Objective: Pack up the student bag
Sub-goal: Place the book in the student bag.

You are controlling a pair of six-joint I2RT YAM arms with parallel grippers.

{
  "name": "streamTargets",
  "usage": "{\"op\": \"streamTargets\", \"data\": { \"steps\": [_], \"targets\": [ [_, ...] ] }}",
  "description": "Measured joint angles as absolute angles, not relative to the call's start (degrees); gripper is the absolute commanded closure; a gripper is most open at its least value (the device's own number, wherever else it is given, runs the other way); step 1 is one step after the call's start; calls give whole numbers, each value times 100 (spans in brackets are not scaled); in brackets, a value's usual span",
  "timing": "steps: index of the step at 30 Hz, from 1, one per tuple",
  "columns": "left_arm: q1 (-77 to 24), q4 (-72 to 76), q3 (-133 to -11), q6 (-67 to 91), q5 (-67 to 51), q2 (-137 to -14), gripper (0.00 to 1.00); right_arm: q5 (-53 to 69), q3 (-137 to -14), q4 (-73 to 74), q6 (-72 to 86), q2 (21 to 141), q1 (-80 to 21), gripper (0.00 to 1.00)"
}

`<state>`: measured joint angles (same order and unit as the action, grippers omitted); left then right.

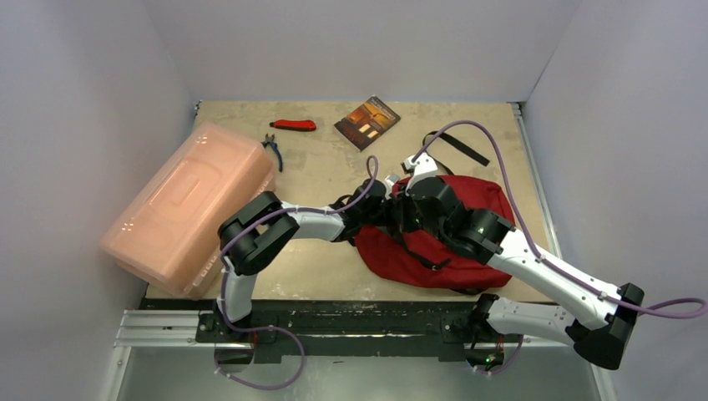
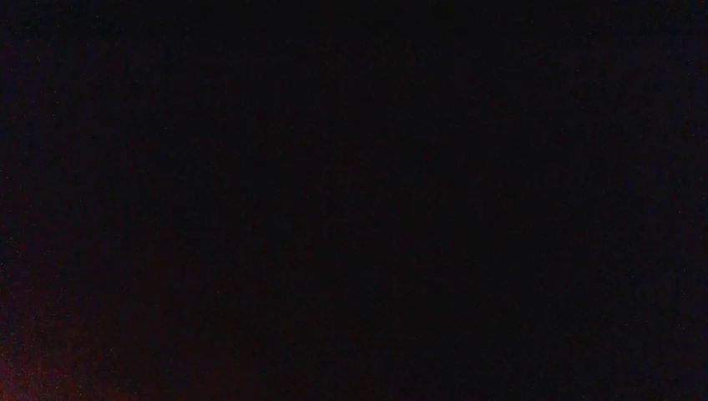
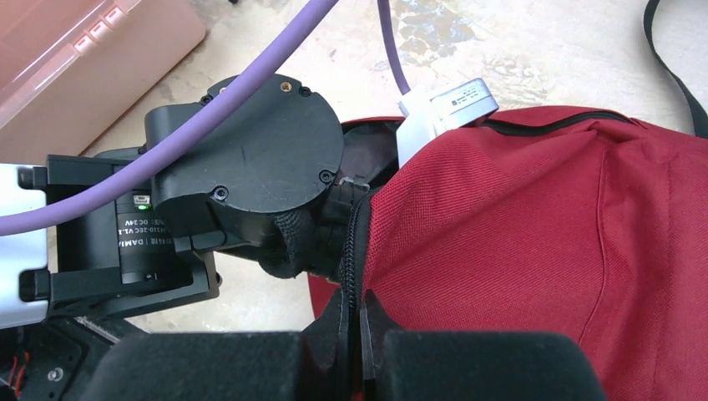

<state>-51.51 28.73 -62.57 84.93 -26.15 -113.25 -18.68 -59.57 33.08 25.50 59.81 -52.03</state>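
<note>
The student bag, red with black zippers, lies on the table's right half, its opening facing left. My right gripper is shut on the black zipper edge of the bag at that opening. The left arm's wrist reaches into the opening from the left, and its fingers are hidden inside. The left wrist view is black all over, so nothing of the left gripper or the bag's inside shows there. In the top view both wrists meet over the bag's left end.
A pink translucent box lies tilted at the table's left edge. At the back lie a red utility knife, pliers and a dark book. The bag's black strap trails toward the back right.
</note>
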Motion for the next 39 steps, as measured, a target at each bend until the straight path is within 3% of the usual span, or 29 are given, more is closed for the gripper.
{"op": "streamTargets", "data": {
  "steps": [4,6,13,26,29,31,32,33,39],
  "targets": [
    [-5166,2818,-6259,8438,-2377,-11371,27,-1900,-5876,3295,2552,5841,-5205,100],
    [-5157,2552,-6257,8335,-2213,-11367,14,-1918,-5843,3299,2552,5767,-5205,100],
    [-5011,1365,-6060,7832,-1970,-10685,10,-2012,-5778,3291,2550,5721,-5207,100],
    [-4888,-980,-4652,6233,-1192,-7747,9,-2001,-5645,3218,2569,5843,-5212,100],
    [-4886,-1481,-4274,5940,-845,-6849,9,-1881,-5603,3175,2569,5905,-5212,79],
    [-4886,-1811,-4099,5771,-580,-6112,9,-1605,-5502,3026,2547,5970,-5207,79],
    [-4886,-1975,-4005,5682,-360,-5590,9,-1374,-5426,2908,2530,6040,-5207,49],
    [-4886,-2078,-3959,5629,-209,-5210,9,-1160,-5349,2794,2523,6121,-5207,41],
    [-4886,-2617,-3833,5365,882,-3194,9,770,-4545,1599,2735,7277,-5221,22]
  ]
}}
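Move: The left hand is inside the mouth of the student bag with the blue book, both hidden by the cloth and the right gripper. The middle of the student bag lies about 9 cm right of the left hand, 4 cm back and 5 cm lower. The black book lies roughly 33 cm ahead and 11 cm left of it. From the right hand, which pinches the bag's mouth edge, the bag's middle is about 10 cm right, 3 cm back and 16 cm below; the strap lies some 25 cm ahead, 18 cm right. Spread the left fingers wide inside the student bag, sinking slightly, to let go of the blue book, then draw the empty left gripper out about 28 cm leftward and some 7 cm back, rising late, fingertips turning down and forward. Keep the right pinch on the mouth edge nearly still until the left is clear; then open the right fingers and drop about 12 cm, going left and back, tipping down. ##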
